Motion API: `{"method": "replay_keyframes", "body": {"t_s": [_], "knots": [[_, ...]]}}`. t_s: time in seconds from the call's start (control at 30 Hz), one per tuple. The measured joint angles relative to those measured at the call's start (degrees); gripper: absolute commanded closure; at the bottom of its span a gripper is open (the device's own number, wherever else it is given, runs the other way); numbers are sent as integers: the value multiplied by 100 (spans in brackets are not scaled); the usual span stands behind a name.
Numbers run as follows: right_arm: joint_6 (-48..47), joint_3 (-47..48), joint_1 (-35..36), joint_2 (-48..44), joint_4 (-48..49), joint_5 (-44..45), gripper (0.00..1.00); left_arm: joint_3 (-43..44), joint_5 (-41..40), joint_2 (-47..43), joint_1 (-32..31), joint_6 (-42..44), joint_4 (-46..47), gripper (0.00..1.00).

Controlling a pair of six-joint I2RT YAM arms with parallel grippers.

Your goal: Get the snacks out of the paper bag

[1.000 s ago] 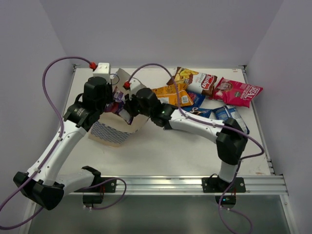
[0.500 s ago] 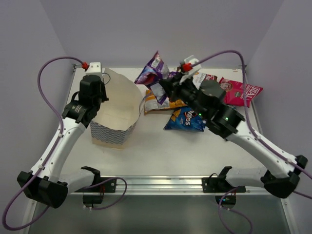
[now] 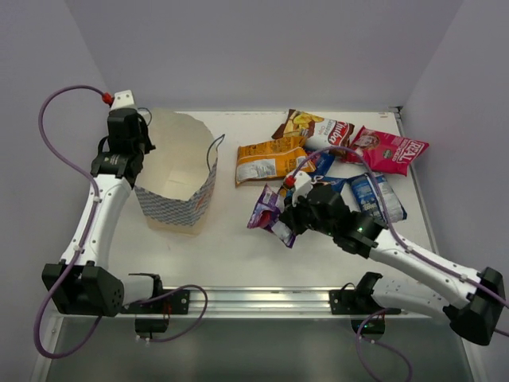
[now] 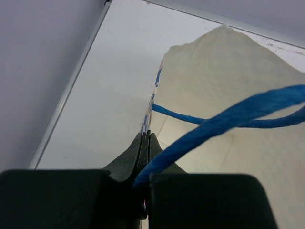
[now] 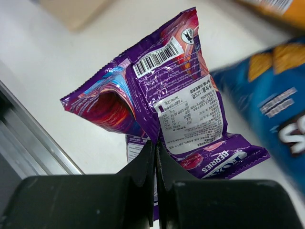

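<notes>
The paper bag (image 3: 179,187) stands open at the left of the table, cream inside with checkered lower sides. My left gripper (image 3: 131,151) is shut on the bag's left rim (image 4: 151,112), with a blue string handle (image 4: 228,117) crossing over the fingers. My right gripper (image 3: 288,216) is shut on the purple packet (image 5: 171,105), holding it low over the table's middle front (image 3: 266,208). The other snacks lie at the back right: orange (image 3: 269,159), brown-and-white (image 3: 318,129), red-pink (image 3: 391,149), blue Doritos (image 3: 322,163), blue-and-white (image 3: 375,195).
A metal rail (image 3: 262,298) runs along the table's near edge, in front of the purple packet. The white walls enclose the table at the left, back and right. The Doritos packet (image 5: 271,100) lies just right of the held packet.
My right gripper has pulled the purple packet out of the bag, swung it up and right, then brought it down toward the middle front. My left gripper has shifted left, still holding the bag's rim.
</notes>
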Motion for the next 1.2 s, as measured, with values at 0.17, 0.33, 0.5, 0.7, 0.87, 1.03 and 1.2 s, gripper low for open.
{"method": "replay_keyframes", "body": {"t_s": [0.17,0.33,0.5,0.7,0.87,1.03,1.2], "knots": [[212,-361,0,1309,289,-341,100,79,76,79,273,-22,144,100],[297,11,0,2658,636,-498,71,85,186,219,579,-109,267,87],[330,505,0,2935,697,-479,19,146,306,251,664,-105,203,38],[280,1139,-26,2461,409,-184,1,634,385,153,662,-85,-83,0],[144,2100,-503,1788,-85,363,1,1327,479,-153,662,-57,-463,0],[68,3158,-1718,1126,-310,975,1,1808,748,-656,662,61,-656,0],[-173,3654,-2450,254,-365,1829,1,1864,1134,-1244,654,188,-769,0]]}}
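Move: The right hand already holds the purple snack in the air. The clear table spot for it lies about 18 cm below, 6 cm to the left and 3 cm ahead. From this hand the blue chips lie some 15 cm ahead and 6 cm right, and the orange snack about 26 cm ahead and 6 cm left, both about 17 cm below. The left hand still grips the handle of the paper bag, whose middle is roughly 5 cm back, 9 cm right and 14 cm below. The right hand lowers the purple snack about 13 cm, drifting left to the bare table short of the blue chips, opens wide to let it go, then climbs nearly 40 cm while swinging right and a little forward, the fingers tipping up and turning clockwise. Meanwhile the left hand, fingers shut on the blue handle, draws the paper bag about 4 cm left, opens to free the handle, and lifts away some 18 cm, backing off towards its base as its fingers tip up towards level. ##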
